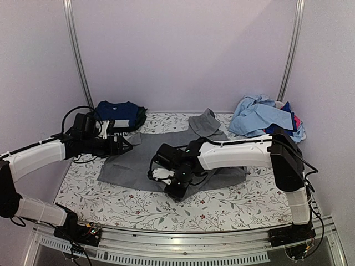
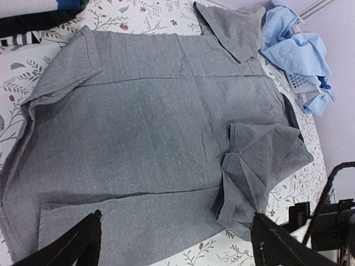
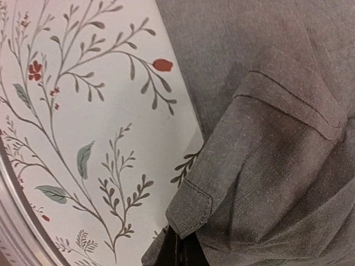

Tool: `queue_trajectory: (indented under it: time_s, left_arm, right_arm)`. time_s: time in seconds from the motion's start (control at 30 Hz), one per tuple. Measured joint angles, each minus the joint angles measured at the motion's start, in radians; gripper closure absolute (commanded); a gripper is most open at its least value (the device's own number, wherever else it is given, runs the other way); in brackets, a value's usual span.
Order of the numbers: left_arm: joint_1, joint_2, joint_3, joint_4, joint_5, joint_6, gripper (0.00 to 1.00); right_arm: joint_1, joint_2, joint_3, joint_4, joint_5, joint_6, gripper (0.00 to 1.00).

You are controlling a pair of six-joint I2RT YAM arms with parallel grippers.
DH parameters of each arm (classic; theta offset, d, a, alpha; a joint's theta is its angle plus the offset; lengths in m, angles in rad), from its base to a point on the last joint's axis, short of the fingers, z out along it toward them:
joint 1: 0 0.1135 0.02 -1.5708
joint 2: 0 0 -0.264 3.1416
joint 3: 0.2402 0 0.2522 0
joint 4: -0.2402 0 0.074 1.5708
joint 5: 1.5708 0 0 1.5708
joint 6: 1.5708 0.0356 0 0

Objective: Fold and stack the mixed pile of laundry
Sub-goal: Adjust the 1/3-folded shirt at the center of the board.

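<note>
A grey collared shirt [image 1: 133, 163] lies spread flat on the floral sheet [image 1: 222, 205], with one sleeve [image 2: 260, 166] folded in over its body. My right gripper [image 1: 173, 185] is at the shirt's near edge. In the right wrist view its fingers [image 3: 186, 252] are shut on the grey cloth just under a stitched sleeve hem [image 3: 191, 208]. My left gripper [image 1: 125, 145] hangs open at the shirt's left side, and its two dark fingertips [image 2: 77, 244] stand wide apart over the shirt [image 2: 150, 127] with nothing between them. The mixed laundry pile [image 1: 260, 116], mostly light blue shirts [image 2: 294, 50], sits at the back right.
Folded navy garments [image 1: 116, 111] are stacked at the back left corner. Metal frame posts [image 1: 77, 55] rise behind the table at both sides. The table's metal rail [image 1: 183, 244] runs along the near edge between the arm bases.
</note>
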Motion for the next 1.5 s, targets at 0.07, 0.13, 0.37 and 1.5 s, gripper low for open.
queue_trajectory:
  time_s: [0.07, 0.13, 0.37, 1.5]
  left_arm:
    - [0.001, 0.0, 0.005, 0.0, 0.003, 0.01, 0.06]
    - [0.002, 0.0, 0.011, 0.001, 0.008, 0.02, 0.06]
    - [0.003, 0.004, 0.038, 0.006, 0.023, 0.052, 0.07]
    - [-0.322, 0.628, 0.108, 0.389, 0.342, -0.333, 0.32]
  right_arm:
    - [-0.012, -0.007, 0.056, -0.013, -0.049, -0.002, 1.0]
    - [-0.03, -0.039, 0.103, 0.003, -0.129, 0.003, 1.0]
    - [-0.31, -0.264, 0.027, 0.209, -0.597, 0.132, 1.0]
    - [-0.517, -0.137, -0.521, 0.422, -0.752, 0.364, 1.0]
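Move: Pinched already in the right hand, the grey shirt's loose sleeve end is bound for a spot on the shirt about 11 cm to that hand's right, 6 cm forward and 2 cm lower; the far sleeve lies some 39 cm ahead, 13 cm right. From the open left hand the held sleeve end is roughly 18 cm right, 13 cm back and 12 cm down; the shirt's folded-in left corner is 16 cm ahead, 3 cm left, the dark folded pile about 27 cm ahead, 10 cm left. Keeping its pinch on the sleeve end, the right hand whips it up about 19 cm and forward, then swings right and down onto the shirt, drawing back a little at the last, fingers tilted to point down and left; it holds there. The left hand first hovers, then sweeps right and down and slightly back towards the held flap, tipping steeper and partly closing its fingers. ##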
